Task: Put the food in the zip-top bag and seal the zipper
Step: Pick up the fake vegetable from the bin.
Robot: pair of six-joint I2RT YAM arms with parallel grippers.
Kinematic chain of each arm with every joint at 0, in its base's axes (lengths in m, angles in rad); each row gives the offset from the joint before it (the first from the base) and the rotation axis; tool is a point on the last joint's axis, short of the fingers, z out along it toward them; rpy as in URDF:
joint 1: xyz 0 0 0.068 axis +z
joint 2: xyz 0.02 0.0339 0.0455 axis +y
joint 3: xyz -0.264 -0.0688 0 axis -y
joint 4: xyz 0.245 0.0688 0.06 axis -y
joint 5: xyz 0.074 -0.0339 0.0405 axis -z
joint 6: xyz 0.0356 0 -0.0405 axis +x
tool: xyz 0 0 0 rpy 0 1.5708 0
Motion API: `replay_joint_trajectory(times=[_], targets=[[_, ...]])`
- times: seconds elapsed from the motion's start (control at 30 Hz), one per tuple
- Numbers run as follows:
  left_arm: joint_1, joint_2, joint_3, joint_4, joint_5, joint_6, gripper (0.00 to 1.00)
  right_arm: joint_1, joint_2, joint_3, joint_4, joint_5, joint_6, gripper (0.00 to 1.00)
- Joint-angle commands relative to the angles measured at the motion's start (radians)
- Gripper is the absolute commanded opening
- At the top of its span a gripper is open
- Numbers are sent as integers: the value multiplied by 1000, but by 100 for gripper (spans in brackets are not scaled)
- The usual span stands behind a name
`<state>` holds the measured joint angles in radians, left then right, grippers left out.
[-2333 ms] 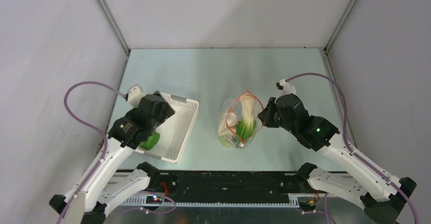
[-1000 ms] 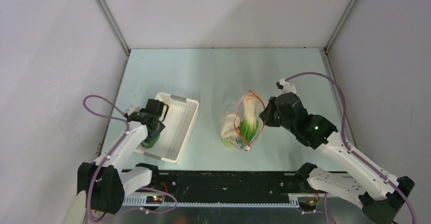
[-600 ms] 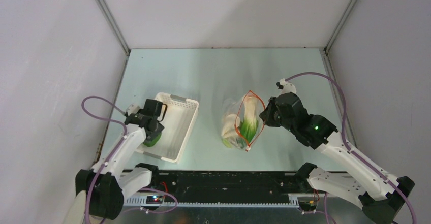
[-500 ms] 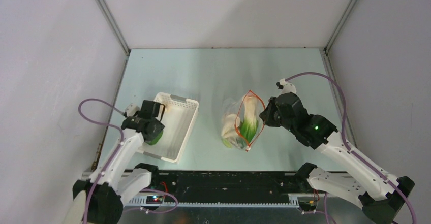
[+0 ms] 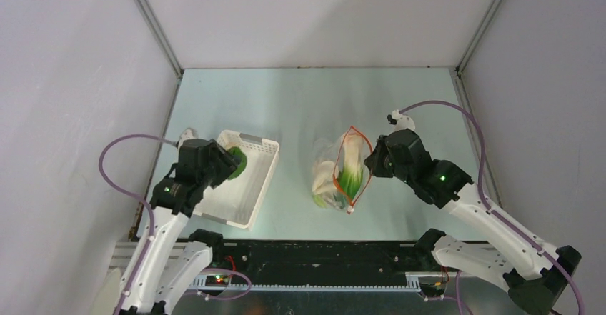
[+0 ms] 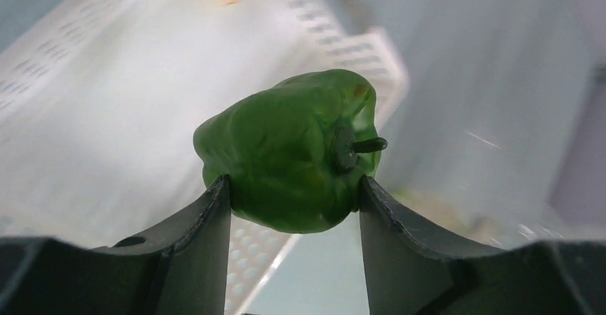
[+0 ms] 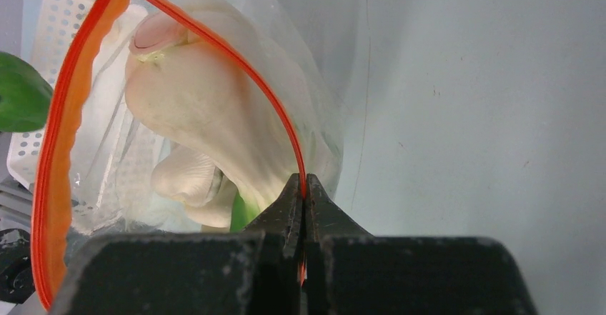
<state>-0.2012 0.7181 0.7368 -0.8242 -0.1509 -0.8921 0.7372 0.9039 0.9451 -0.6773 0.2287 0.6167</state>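
Observation:
My left gripper (image 6: 294, 181) is shut on a green bell pepper (image 6: 286, 161), stem to the right, held above the white basket (image 6: 107, 79). From above, the pepper (image 5: 236, 163) hangs at the left gripper (image 5: 230, 165) over the basket's far part. The clear zip-top bag (image 5: 330, 179) stands mid-table with its mouth open. Inside are bok choy (image 5: 348, 171) and white mushrooms (image 5: 323, 177). My right gripper (image 7: 304, 183) is shut on the red-orange zipper (image 7: 236, 51) at the mouth's right side, and the bok choy stalk (image 7: 200, 108) fills the opening.
The white perforated basket (image 5: 251, 186) sits left of the bag, near the table's front edge. Grey walls enclose the table on three sides. Purple cables loop from both wrists. The pepper (image 7: 18, 93) shows at the right wrist view's left edge.
My left gripper closed on the green pepper low in the basket and has lifted it up and toward the basket's far right. The right gripper and bag have stayed put.

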Motion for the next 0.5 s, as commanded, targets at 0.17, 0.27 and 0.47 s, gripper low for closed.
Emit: replay_joint_trajectory(times=[0.17, 0.27, 0.47], targets=[[-287, 0, 259, 445, 361, 184, 0, -4, 34, 60, 43, -7, -6, 0], [-457, 88, 374, 490, 410, 244, 0, 0, 38, 90, 21, -13, -2, 0], [-606, 247, 493, 568, 520, 278, 0, 29, 9, 139, 2, -35, 0, 0]])
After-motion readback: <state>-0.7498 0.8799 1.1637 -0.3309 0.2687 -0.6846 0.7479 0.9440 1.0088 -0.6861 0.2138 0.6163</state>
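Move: With the green pepper already in its fingers, the left hand has the zip-top bag about 32 cm to its right, nearly level fore-and-aft, the bag's middle some 5 cm lower. The white bin's middle is roughly 12 cm below this hand, about 1 cm nearer the base and 2 cm to the right. From the right hand, which grips the rim, the bag's middle lies about 8 cm left, 1 cm back and 11 cm down. Left hand carries the held pepper up some 25 cm and 20 right, turning clockwise towards the bag mouth. ##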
